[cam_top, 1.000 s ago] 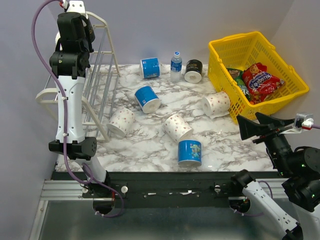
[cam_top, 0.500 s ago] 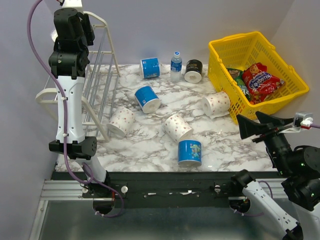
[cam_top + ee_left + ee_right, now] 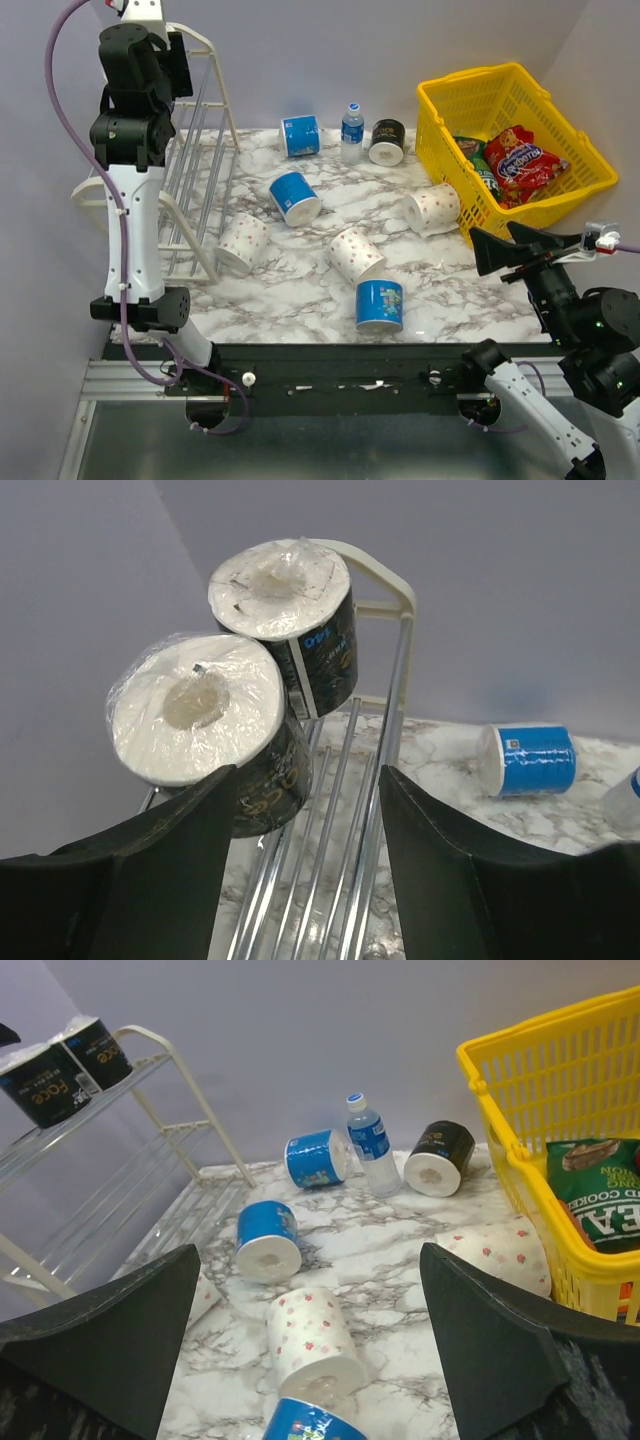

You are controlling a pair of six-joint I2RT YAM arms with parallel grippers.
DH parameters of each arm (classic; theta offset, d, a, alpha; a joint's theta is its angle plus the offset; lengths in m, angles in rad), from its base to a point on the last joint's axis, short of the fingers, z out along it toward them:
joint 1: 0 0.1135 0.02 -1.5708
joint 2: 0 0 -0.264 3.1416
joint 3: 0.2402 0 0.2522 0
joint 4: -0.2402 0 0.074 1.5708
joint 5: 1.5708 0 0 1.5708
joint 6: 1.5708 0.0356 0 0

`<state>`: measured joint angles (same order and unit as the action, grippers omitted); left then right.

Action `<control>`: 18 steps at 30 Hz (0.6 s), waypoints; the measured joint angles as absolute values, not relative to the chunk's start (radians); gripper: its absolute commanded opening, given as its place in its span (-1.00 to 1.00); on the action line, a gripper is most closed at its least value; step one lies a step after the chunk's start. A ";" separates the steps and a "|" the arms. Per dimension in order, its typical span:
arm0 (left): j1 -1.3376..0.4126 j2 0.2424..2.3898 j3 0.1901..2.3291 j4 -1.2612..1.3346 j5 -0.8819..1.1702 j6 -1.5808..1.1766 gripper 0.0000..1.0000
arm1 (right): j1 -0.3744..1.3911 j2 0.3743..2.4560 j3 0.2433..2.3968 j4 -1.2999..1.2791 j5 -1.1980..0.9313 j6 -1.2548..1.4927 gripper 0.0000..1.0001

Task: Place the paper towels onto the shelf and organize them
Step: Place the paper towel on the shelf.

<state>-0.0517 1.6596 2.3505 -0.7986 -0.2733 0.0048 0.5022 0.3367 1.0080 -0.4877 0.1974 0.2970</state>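
Note:
Two black paper towels [image 3: 195,720] [image 3: 285,610] stand side by side on the top tier of the white shelf [image 3: 385,710]. My left gripper [image 3: 305,870] hangs open just in front of them, only shelf bars between its fingers; its left finger [image 3: 150,870] is right next to the nearer black roll. On the marble table lie three blue rolls [image 3: 300,135] [image 3: 294,197] [image 3: 380,305], three dotted ones [image 3: 241,243] [image 3: 355,254] [image 3: 432,208] and a black one [image 3: 387,142]. My right gripper [image 3: 495,245] hovers open and empty at the table's right front, facing the rolls.
A small water bottle [image 3: 352,132] stands between the far blue roll and the black one. At the back right sits a yellow basket [image 3: 470,80] holding snack packets. The shelf [image 3: 200,150] fills the left side of the table.
My left arm has shifted a little left and up over the shelf's top tier, and its jaws have spread wider. The right arm has hardly moved. No roll on the table has moved.

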 measured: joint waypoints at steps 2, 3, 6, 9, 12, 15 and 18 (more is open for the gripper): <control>-0.052 1.604 2.300 -0.801 -0.255 -0.008 0.58 | 0.502 0.342 1.008 -0.488 0.196 0.309 1.00; -0.052 1.568 2.272 -0.802 -0.249 -0.015 0.62 | 0.502 0.346 1.008 -0.489 0.192 0.316 1.00; -0.052 1.456 2.184 -0.806 -0.234 -0.037 0.78 | 0.502 0.363 1.008 -0.490 0.173 0.336 1.00; -0.052 1.354 2.113 -0.810 -0.229 -0.057 0.98 | 0.502 0.413 1.015 -0.502 0.138 0.352 1.00; -0.052 1.260 2.029 -0.805 -0.193 -0.084 0.98 | 0.502 0.500 1.031 -0.511 0.105 0.366 1.00; -0.052 1.162 1.905 -0.798 -0.100 -0.114 0.98 | 0.502 0.606 1.055 -0.505 0.098 0.365 1.00; -0.055 1.092 1.808 -0.795 0.015 -0.144 0.98 | 0.502 0.768 1.105 -0.447 0.112 0.311 1.00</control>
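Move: The left hand is empty, 46 cm or so above the spotted paper towel beside the shelf, which lies about 8 cm back and 8 to its right. The near black paper towel on the shelf top is some 12 cm ahead, 9 left and 15 below it, the far one 8 cm beyond that. For the right hand, the spotted paper towel by the basket lies about 28 cm straight ahead and 36 below; the middle spotted one, 14 ahead and 19 left. Backward off the shelf top, the left hand draws away from the two black paper towels by about 14 cm, its fingers spreading from part open to full width, then swings right some 5 cm, turning clockwise and sinking slightly. The wide-open right hand meanwhile reaches forward about 9 cm and left over the table towards the spotted paper towels, lowering and tipping down some 15 degrees. ##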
